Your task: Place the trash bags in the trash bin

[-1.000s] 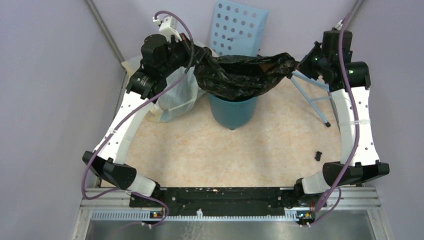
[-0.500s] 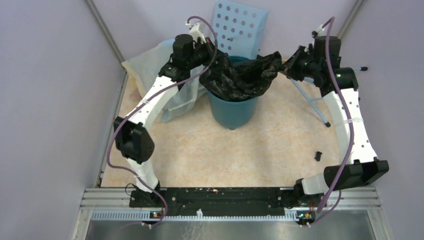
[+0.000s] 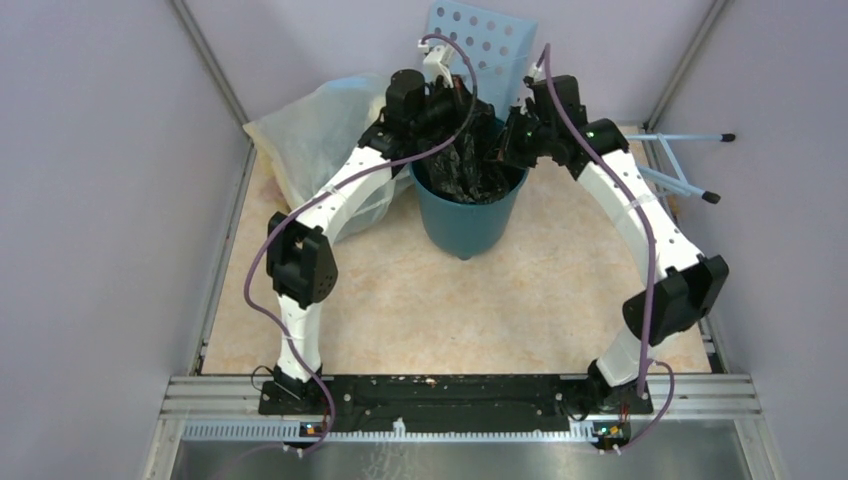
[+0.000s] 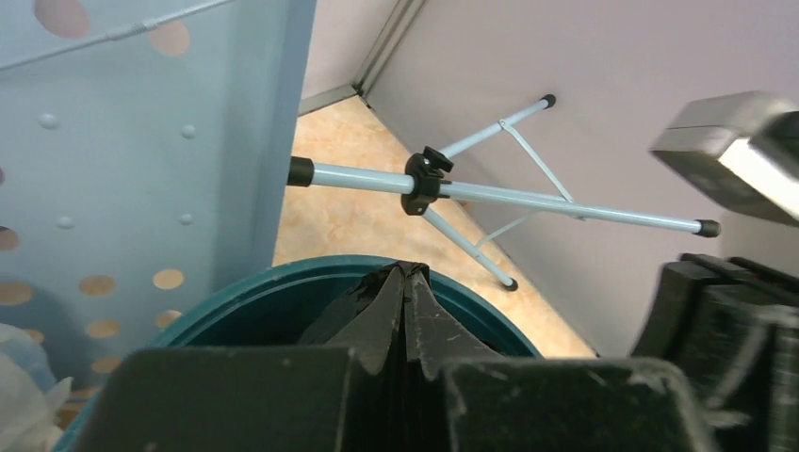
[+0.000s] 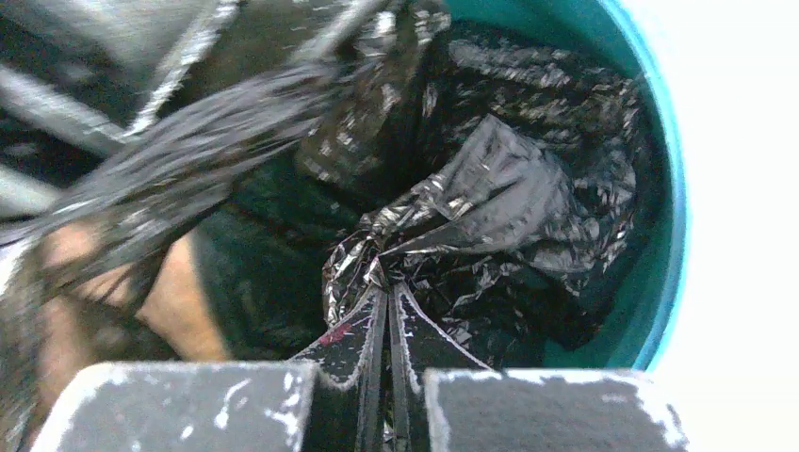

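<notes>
The teal trash bin (image 3: 466,218) stands at the back middle of the table. A crinkled black trash bag (image 3: 470,170) hangs bunched inside its mouth. Both grippers meet over the bin. My left gripper (image 3: 456,140) is shut, and a fold of the black bag (image 4: 353,299) is pinched at its tips (image 4: 407,273) just above the bin rim (image 4: 283,281). My right gripper (image 5: 387,290) is shut on a gathered knot of the bag (image 5: 509,193), down inside the bin wall (image 5: 664,188).
A bulging translucent bag (image 3: 310,130) leans left of the bin under the left arm. A pale blue perforated panel (image 3: 470,40) stands behind it, close in the left wrist view too (image 4: 141,141). A light blue tube stand (image 3: 680,170) lies at the right.
Both arms swung inward toward each other over the bin. The bag, earlier stretched wide across the bin top, now hangs bunched inside it.
</notes>
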Controlling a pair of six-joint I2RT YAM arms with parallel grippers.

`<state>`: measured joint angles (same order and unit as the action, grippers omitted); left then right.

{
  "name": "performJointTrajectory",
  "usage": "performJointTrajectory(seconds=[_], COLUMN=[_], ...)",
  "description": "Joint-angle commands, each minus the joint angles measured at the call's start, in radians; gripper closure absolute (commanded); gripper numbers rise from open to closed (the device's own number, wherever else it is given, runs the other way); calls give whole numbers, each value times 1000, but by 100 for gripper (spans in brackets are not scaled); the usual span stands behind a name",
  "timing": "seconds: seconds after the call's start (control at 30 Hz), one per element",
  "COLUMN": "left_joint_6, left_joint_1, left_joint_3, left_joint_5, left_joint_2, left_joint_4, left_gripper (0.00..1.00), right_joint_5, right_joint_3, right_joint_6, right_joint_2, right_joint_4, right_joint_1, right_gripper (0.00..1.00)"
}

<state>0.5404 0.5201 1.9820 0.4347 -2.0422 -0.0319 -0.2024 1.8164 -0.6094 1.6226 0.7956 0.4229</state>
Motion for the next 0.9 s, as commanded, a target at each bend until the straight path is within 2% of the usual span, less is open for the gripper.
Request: performJointTrajectory(seconds=[0.0, 0.2, 0.4, 0.57, 0.67, 0.87], left_joint_6=[-86, -126, -105, -98, -74, -23], left_joint_1=[-28, -51, -81, -118, -162, -198], left_joint_3=[6, 30, -77, -127, -224, -541], left_joint_5=[1, -76, -210, -242, -249, -241], left_joint_2=[70, 174, 343, 450, 547, 780], left_joint_4=[-61, 26, 101, 264, 337, 294], left_gripper=[100, 100, 100, 100, 100, 100], right_joint_5=[89, 142, 197, 286, 280, 289], right_joint_3=[120, 167, 127, 130, 85, -83], right_joint_6=[82, 86, 40, 55, 58, 57], right_joint_2=[36, 4, -92, -129, -157, -249], right_joint_4=[70, 112, 120, 197, 260, 251], right_joint_1=[4, -40, -136, -168, -191, -199], right_gripper=[100, 100, 100, 100, 100, 100])
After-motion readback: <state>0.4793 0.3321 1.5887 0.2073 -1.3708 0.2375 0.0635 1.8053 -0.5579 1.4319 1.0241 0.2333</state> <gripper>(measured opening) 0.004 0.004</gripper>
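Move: The black trash bag hangs bunched between both shut grippers at the trash bin's open mouth. The middle of that mouth is about 10 cm back from the left hand, 1 cm to its left and 5 cm lower; for the right hand it is 6 cm left, 2 cm back and 2 cm lower. The perforated board stands about 18 cm ahead of the left hand, 2 cm right; the clear bag's middle is 28 cm left, level with it. The blue frame lies some 35 cm right of the right hand and 18 cm ahead. The bag's rim, still pinched at both ends, is pulled wide across the bin: the left hand swings about 19 cm left towards the clear bag, back, and up in an arc that dips at the end, turning counter-clockwise. The right hand dips slightly, then draws some 14 cm right, rising before it sinks again and turning clockwise. ##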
